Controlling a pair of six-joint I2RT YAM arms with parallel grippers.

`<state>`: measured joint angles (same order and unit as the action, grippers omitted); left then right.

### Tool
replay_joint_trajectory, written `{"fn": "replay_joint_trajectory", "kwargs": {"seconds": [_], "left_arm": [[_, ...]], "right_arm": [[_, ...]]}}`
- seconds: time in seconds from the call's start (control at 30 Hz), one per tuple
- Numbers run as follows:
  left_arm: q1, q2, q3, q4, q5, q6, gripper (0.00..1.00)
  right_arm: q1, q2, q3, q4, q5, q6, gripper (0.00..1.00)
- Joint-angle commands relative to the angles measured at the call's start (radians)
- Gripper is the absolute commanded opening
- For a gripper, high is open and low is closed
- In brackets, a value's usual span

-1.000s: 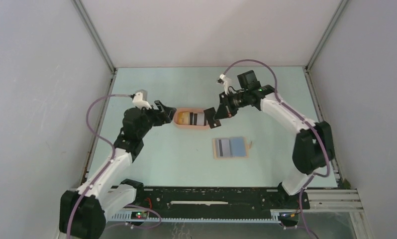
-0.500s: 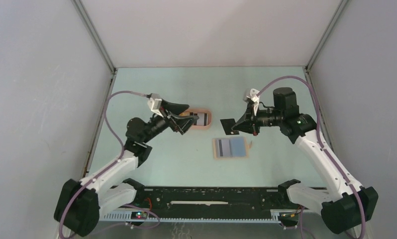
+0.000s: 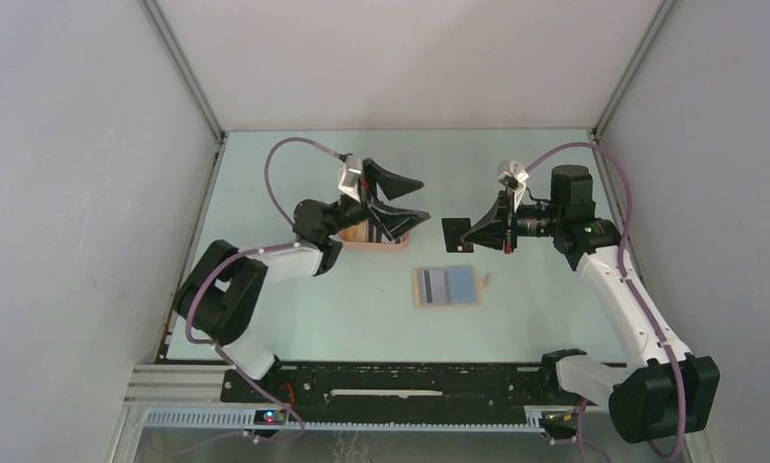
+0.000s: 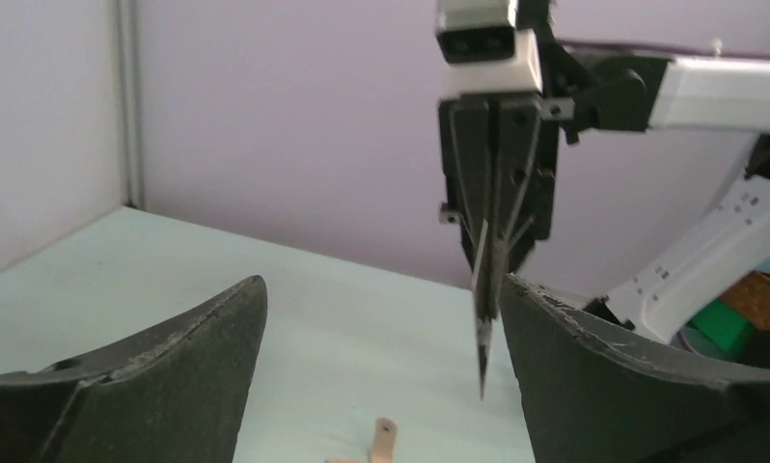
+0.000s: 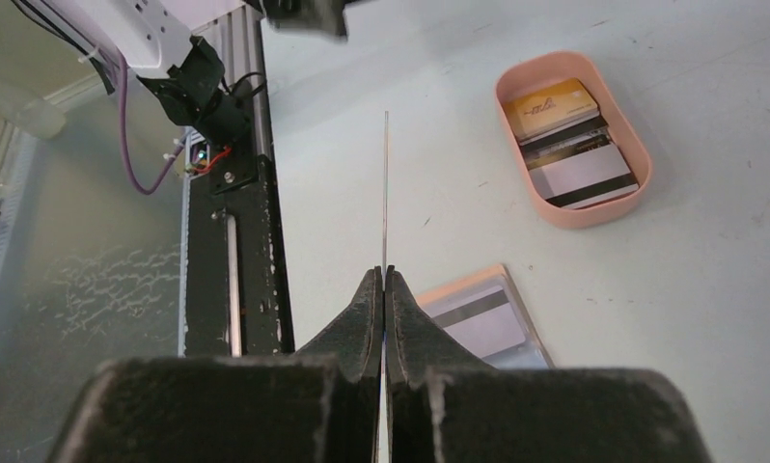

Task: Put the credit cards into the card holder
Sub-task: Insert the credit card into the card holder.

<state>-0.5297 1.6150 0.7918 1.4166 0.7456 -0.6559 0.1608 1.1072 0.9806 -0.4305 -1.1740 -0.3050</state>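
My right gripper is shut on a black credit card, held on edge above the table. In the right wrist view that card shows as a thin line running out from the closed fingertips. The tan card holder lies open below, with a grey striped card and a blue card on it. My left gripper hangs open and empty above the peach tray, facing the right gripper. Its wrist view shows both wide fingers and the black card edge-on beyond them.
The peach tray holds a yellow-orange card and striped cards. The holder's snap tab lies on the table at the holder's right edge. Grey walls enclose the table on three sides. A black rail runs along the near edge.
The right arm drew back to the right, carrying the black card away from the tray. The left arm swung over the tray and its jaws opened wider.
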Motion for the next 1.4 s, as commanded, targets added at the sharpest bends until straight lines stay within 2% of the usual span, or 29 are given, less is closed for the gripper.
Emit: {"fn": "replay_joint_trajectory", "kwargs": {"seconds": [0.0, 0.23, 0.53, 0.6, 0.73, 0.83, 0.87, 0.97, 1.0, 1.13, 1.2, 1.27, 1.37], "left_arm": [[-0.044, 0.054, -0.024, 0.099, 0.075, -0.005, 0.91], [-0.088, 0.119, 0.01, 0.1, 0.125, -0.013, 0.81], [-0.13, 0.183, 0.086, 0.102, 0.193, -0.076, 0.57], [-0.134, 0.19, 0.095, 0.101, 0.204, -0.085, 0.49], [-0.136, 0.206, 0.115, 0.1, 0.222, -0.114, 0.25], [-0.135, 0.216, 0.127, 0.1, 0.239, -0.133, 0.04], [-0.136, 0.22, 0.132, 0.101, 0.244, -0.141, 0.01], [-0.131, 0.231, 0.148, 0.1, 0.257, -0.175, 0.0], [-0.125, 0.235, 0.154, 0.1, 0.268, -0.19, 0.0], [-0.088, 0.245, 0.158, 0.1, 0.292, -0.265, 0.0], [-0.072, 0.248, 0.158, 0.1, 0.31, -0.296, 0.0], [-0.061, 0.246, 0.153, 0.101, 0.328, -0.316, 0.0], [-0.056, 0.24, 0.149, 0.099, 0.364, -0.328, 0.0]], "right_arm": [[-0.015, 0.029, 0.012, 0.052, -0.075, 0.04, 0.0], [-0.028, 0.057, 0.01, 0.072, -0.082, 0.067, 0.0], [-0.041, 0.066, 0.003, 0.092, -0.061, 0.085, 0.0], [-0.041, 0.07, 0.0, 0.1, -0.052, 0.092, 0.0], [-0.041, 0.076, -0.003, 0.104, -0.051, 0.095, 0.0], [-0.041, 0.082, -0.007, 0.108, -0.047, 0.098, 0.0], [-0.041, 0.084, -0.007, 0.108, -0.046, 0.098, 0.0], [-0.041, 0.081, -0.007, 0.104, -0.042, 0.091, 0.01], [-0.041, 0.078, -0.007, 0.101, -0.038, 0.085, 0.05], [-0.042, 0.055, -0.002, 0.051, -0.007, 0.017, 0.42], [-0.041, 0.047, 0.017, 0.0, 0.021, -0.051, 0.55], [-0.041, 0.051, 0.039, -0.063, 0.041, -0.105, 0.62], [-0.043, 0.075, 0.073, -0.121, 0.04, -0.15, 0.65]]}}
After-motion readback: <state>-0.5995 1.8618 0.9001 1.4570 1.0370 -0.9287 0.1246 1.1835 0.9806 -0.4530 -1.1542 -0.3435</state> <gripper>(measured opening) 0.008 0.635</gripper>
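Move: The credit card, already held by its right edge in the right fingers, has its middle about 8 cm to the left hand's right, 6 cm back and 6 cm below, and 2 cm to the left of the right hand's point, level with it. From the right hand the open card holder lies on the table some 18 cm below, about 2 cm back and 2 cm left; the pink tray of cards is roughly 13 cm ahead and 19 cm left, also about 18 cm down. The left hand, fingers wide open, comes down, to its right and back by about 6 cm each way towards the card, swinging clockwise some 20 degrees, and shuts its fingertips on the card's free left edge, midway along it, while the right hand keeps its pinch and eases only 1 to 2 cm forward. Once the left has its hold, the right fingers open a bit past half and let go of the card as the left hand draws it about 1 cm to the left, forward and slightly down, its wrist beginning to tip. ##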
